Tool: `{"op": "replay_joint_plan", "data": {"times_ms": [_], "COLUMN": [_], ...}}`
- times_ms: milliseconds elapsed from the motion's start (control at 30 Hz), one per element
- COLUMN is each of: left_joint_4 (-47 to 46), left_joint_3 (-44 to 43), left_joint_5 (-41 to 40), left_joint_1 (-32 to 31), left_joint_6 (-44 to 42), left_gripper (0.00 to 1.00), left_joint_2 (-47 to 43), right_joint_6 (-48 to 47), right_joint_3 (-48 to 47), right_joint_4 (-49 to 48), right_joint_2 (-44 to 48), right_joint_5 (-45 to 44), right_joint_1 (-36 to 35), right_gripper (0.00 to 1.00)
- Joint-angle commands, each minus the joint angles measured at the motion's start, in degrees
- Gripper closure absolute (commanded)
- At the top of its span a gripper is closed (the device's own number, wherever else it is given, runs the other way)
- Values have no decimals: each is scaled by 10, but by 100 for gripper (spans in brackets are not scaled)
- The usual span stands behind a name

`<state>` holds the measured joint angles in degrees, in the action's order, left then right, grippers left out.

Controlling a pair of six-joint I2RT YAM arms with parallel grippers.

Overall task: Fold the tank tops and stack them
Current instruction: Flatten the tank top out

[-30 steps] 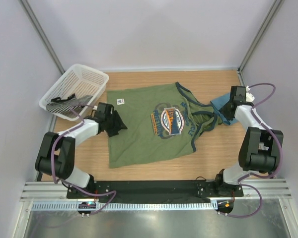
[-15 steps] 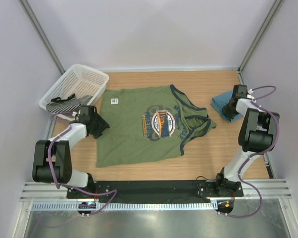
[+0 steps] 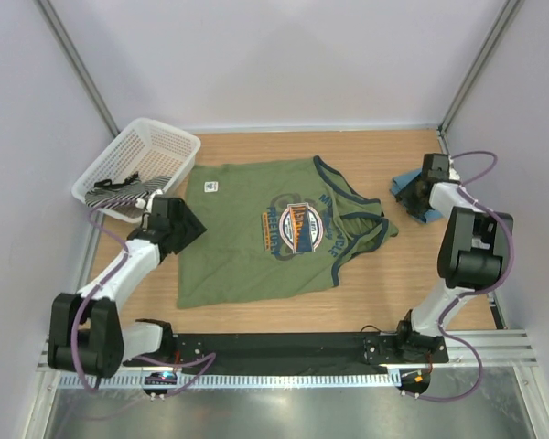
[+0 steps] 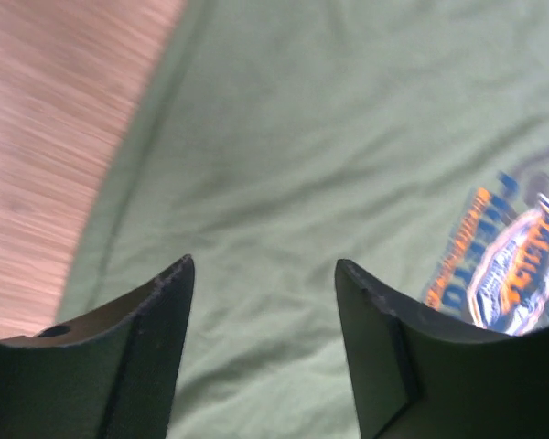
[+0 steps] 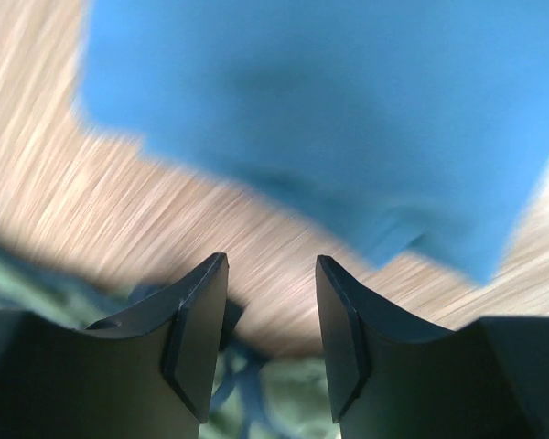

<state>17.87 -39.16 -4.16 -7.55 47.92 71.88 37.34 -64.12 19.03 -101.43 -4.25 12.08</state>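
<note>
The olive-green tank top (image 3: 256,242) with navy trim and a round blue-orange graphic lies spread flat mid-table; it also fills the left wrist view (image 4: 293,165). My left gripper (image 3: 188,230) hovers at its left edge, open, nothing between the jaws (image 4: 263,274). A teal-blue tank top (image 3: 408,194) lies bunched at the right side, seen blurred from the right wrist (image 5: 348,119). My right gripper (image 3: 421,194) is over it, open and empty (image 5: 272,274), with bare wood between the fingers.
A white mesh basket (image 3: 151,146) at the back left holds dark striped cloth (image 3: 119,190). The booth walls and frame posts stand close on both sides. Bare wooden table (image 3: 284,311) shows in front of the green top.
The green top was dragged left and flattened, and has lain still since. The left gripper pulled back to its left edge. The right gripper stayed over the teal top and opened wider.
</note>
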Motion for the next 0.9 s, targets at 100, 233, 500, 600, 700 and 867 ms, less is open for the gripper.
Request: {"op": "replay_joint_plan", "data": {"times_ms": [100,233,500,600,700,867], "left_joint_4": [36,73,70,62,48,43], "left_joint_3": [-25,-50,-46,-32,-15,7], "left_joint_5": [-60,-62,-30,-31,-33,-44], "left_joint_1": [-104,-149,-175,-174,-168,-157], "left_joint_6": [-27,-32,-35,-31,-27,-34], "left_gripper": [33,33,34,35,35,35], "left_joint_2": [-88,-78,7,21,23,43], "right_joint_6": [-84,-95,-108,-105,-104,-100], "right_joint_3": [-8,-5,-41,-77,-127,-230], "right_joint_4": [27,20,22,33,54,88], "right_joint_2": [59,55,-15,-41,-56,-82], "right_joint_5": [19,35,79,58,14,-15], "right_joint_1": [-64,-79,-92,-91,-90,-74], "right_gripper": [49,46,73,97,99,99]}}
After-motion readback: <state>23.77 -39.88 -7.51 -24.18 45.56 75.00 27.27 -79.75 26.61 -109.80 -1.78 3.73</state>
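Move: The dark-trimmed shoulder strap at the green tank top's right end lies about 8 cm left of the right hand, level with it and 2 cm below; the folded blue top is almost under that hand, 3 cm ahead and 2 cm to its right. The patch of green cloth inside the hem is about 5 cm back, 7 cm right and 5 cm below the left hand; the round logo is some 27 cm right of it and 2 cm ahead. The green top's dark-trimmed strap is taken by the right hand, which swings about 7 cm left off the blue top, turning some 20 degrees counter-clockwise, dips and shuts its open fingers on it, then draws it forward and slightly up. The left hand, fingers open, arcs up and right, then down and back over the cloth inside the hem, turning clockwise. ##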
